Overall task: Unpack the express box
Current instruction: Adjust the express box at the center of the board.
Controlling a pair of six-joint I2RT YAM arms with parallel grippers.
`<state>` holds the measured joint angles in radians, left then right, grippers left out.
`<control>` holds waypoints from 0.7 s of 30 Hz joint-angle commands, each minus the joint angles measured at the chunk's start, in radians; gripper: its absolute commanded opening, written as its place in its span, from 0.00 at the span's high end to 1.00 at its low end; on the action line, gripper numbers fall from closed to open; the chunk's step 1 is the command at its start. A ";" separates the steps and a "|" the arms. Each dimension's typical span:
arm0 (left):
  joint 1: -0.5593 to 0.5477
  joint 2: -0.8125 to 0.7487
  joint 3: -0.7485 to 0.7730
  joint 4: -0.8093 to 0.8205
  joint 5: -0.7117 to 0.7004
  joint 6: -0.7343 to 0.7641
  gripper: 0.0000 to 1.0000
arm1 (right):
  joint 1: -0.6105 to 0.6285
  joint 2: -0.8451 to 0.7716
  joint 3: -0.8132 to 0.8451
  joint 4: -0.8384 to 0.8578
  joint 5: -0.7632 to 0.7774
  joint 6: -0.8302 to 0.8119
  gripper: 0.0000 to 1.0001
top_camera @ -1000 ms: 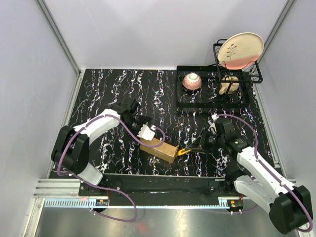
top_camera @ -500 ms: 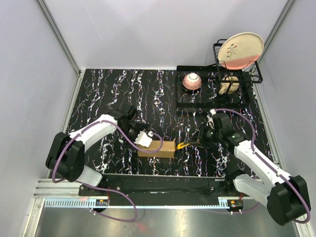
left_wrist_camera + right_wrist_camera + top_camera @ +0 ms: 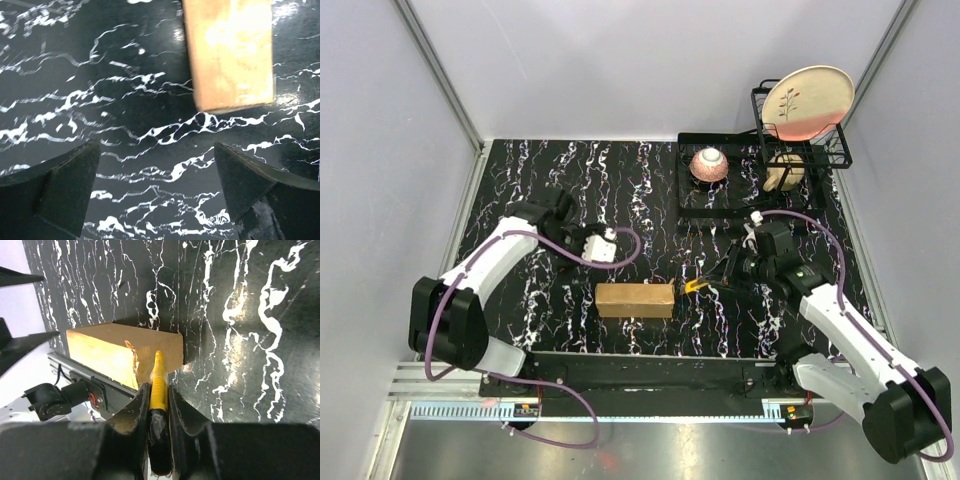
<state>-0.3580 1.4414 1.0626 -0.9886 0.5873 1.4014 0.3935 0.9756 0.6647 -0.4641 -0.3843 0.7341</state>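
Note:
The express box (image 3: 635,299) is a flat brown cardboard box lying on the black marbled table near the front edge. It also shows in the left wrist view (image 3: 229,52) and the right wrist view (image 3: 120,352). My right gripper (image 3: 715,278) is shut on a yellow utility knife (image 3: 159,382), whose tip (image 3: 692,287) is just right of the box's right end. My left gripper (image 3: 603,247) is open and empty, hovering up and left of the box, apart from it. Its fingers (image 3: 65,182) frame bare table.
A black wire rack (image 3: 750,205) at the back right holds a pink bowl (image 3: 709,164) and a beige item (image 3: 783,172). A pink plate (image 3: 807,100) stands upright in its holder. Grey walls close in left and right.
My left gripper let go of the box and pulled back up and left. The box turned to lie level, parallel to the front edge. My right gripper with the knife moved slightly.

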 commanded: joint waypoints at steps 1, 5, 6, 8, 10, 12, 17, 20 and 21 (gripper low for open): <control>0.079 -0.053 0.065 -0.091 0.123 -0.065 0.01 | -0.005 -0.063 0.087 -0.096 0.080 -0.070 1.00; 0.123 -0.153 -0.061 0.022 0.282 -0.128 0.01 | -0.008 -0.130 0.119 -0.116 0.142 -0.075 1.00; 0.139 -0.168 -0.087 0.042 0.308 -0.140 0.01 | -0.008 -0.138 0.127 -0.113 0.154 -0.078 1.00; 0.142 -0.164 -0.124 0.047 0.368 -0.136 0.01 | -0.008 -0.149 0.160 -0.108 0.183 -0.102 1.00; 0.142 -0.148 -0.142 0.045 0.396 -0.136 0.01 | -0.008 -0.144 0.185 -0.099 0.196 -0.139 1.00; 0.143 -0.142 -0.148 0.045 0.431 -0.139 0.01 | -0.008 -0.121 0.216 -0.108 0.205 -0.157 1.00; 0.142 -0.136 -0.153 0.047 0.502 -0.140 0.01 | -0.008 -0.066 0.233 -0.107 0.185 -0.179 1.00; 0.142 -0.128 -0.174 0.047 0.520 -0.108 0.01 | -0.010 -0.063 0.234 -0.096 0.186 -0.177 1.00; 0.139 -0.124 -0.180 0.045 0.523 -0.101 0.01 | -0.008 -0.063 0.236 -0.096 0.186 -0.177 1.00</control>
<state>-0.2211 1.3052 0.9051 -0.9638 0.9859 1.2526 0.3904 0.9134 0.8684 -0.5747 -0.2195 0.5838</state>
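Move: Behind and to the right of the left hand lies the express box, its middle about 6 cm back, 13 cm to the right and 7 cm lower, its left end the nearest part. The yellow cutter stands some 25 cm to the left hand's right, 3 cm back and roughly level. From the right hand, which still holds that cutter, the box is about 16 cm to the left, 4 cm back and 9 cm below. Lifting about 3 cm with a short drift forward and left, the open left hand then comes back some 5 cm and a little right towards the box's left end, its fingers swinging up roughly 20 degrees to point more level at that end. The right hand keeps its grip on the cutter and draws it up about 7 cm and slightly forward, away from the box. ##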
